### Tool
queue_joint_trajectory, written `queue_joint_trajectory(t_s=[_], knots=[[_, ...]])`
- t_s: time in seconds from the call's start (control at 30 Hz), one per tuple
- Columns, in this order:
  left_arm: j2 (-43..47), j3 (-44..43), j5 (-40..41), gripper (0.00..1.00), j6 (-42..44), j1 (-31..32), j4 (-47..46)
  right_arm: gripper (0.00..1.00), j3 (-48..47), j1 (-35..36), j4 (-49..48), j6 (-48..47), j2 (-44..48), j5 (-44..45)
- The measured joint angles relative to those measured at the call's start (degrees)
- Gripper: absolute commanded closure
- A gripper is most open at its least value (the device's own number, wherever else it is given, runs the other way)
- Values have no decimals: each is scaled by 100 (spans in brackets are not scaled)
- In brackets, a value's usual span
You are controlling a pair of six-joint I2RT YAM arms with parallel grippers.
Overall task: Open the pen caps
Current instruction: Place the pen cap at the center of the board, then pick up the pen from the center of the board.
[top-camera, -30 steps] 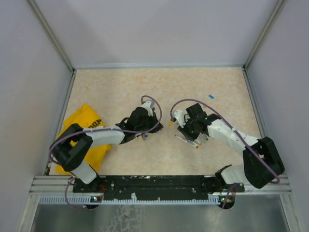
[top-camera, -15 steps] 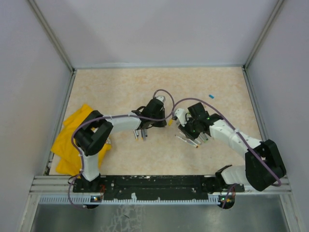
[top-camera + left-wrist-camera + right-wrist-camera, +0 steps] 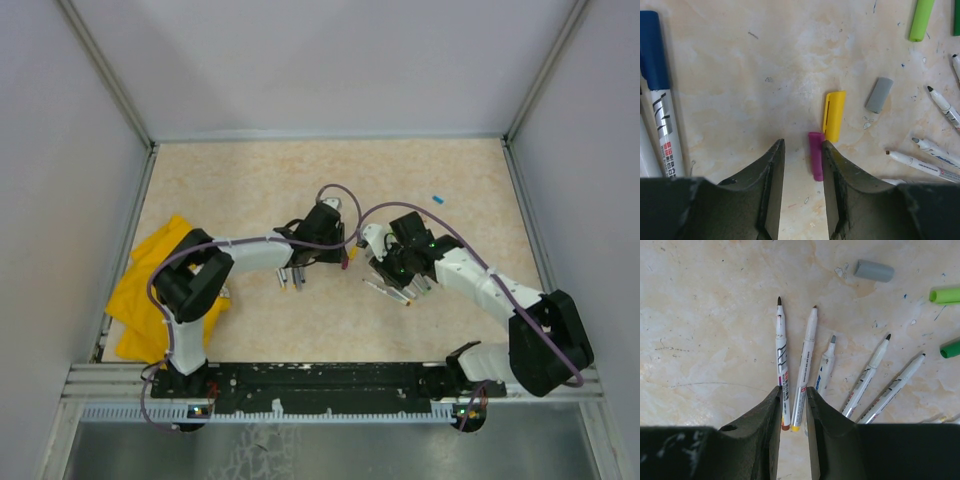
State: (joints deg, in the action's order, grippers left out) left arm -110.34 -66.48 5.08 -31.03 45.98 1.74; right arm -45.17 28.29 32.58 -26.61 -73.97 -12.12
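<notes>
My left gripper (image 3: pixel 802 144) is open with bare table between its fingers. A magenta pen cap (image 3: pixel 815 160) lies flat just inside its right finger. A yellow cap (image 3: pixel 834 116), a grey cap (image 3: pixel 879 95) and a green cap (image 3: pixel 921 20) lie beyond it. A blue-capped pen (image 3: pixel 657 100) lies at the left. My right gripper (image 3: pixel 793 389) is part open over the tail ends of two uncapped pens (image 3: pixel 781 355) (image 3: pixel 806 355) lying side by side, one near each finger. More uncapped pens (image 3: pixel 870 370) fan out to the right. In the top view the two grippers (image 3: pixel 340 252) (image 3: pixel 403 292) sit close together.
A yellow cloth (image 3: pixel 150 290) lies at the table's left edge under the left arm. A small blue cap (image 3: pixel 437 199) sits alone at the far right. Grey walls close in three sides, and the arms' mounting rail (image 3: pixel 320 380) runs along the near edge.
The left arm swung right, away from the cloth, to beside the right gripper. Its jaws then opened, and the magenta cap now lies on the table. The right arm has not moved.
</notes>
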Motion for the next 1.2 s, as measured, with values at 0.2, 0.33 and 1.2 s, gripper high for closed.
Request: queue_joint_trajectory(t_s=[0.2, 0.33, 1.2], knots=[[284, 284, 31, 49, 35, 0, 35, 75, 0, 0, 2, 0, 0, -9], [761, 640, 20, 42, 151, -4, -46, 75, 0, 0, 0, 0, 2, -22], [2660, 1397, 538, 6, 1899, -92, -450, 74, 0, 0, 2, -37, 48, -107]])
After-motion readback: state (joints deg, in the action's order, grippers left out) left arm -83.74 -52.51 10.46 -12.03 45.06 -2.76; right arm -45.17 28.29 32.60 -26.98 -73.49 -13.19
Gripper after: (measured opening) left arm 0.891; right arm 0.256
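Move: The purple cap already lies on the table at the open left fingertips, about 1 cm right of the left hand and 1 cm below. The blue-capped pen is some 6 cm ahead and 7 cm left, with the black-capped pen 2 cm further left. The yellow cap is roughly 2 cm ahead and 3 cm right; the grey cap, 3 cm ahead and 7 cm right. From the right hand, the purple cap is about 10 cm ahead, 16 cm left. Leave the released purple cap where it lies: ease the left gripper a couple of centimetres back and to the left off it, then lift steeply, about 11 cm in all, going on left to the side of the capped pens, some 6 cm over. Spread the fingers from part-open to nearly wide and tip them up and outward by roughly 25 degrees on the way. ##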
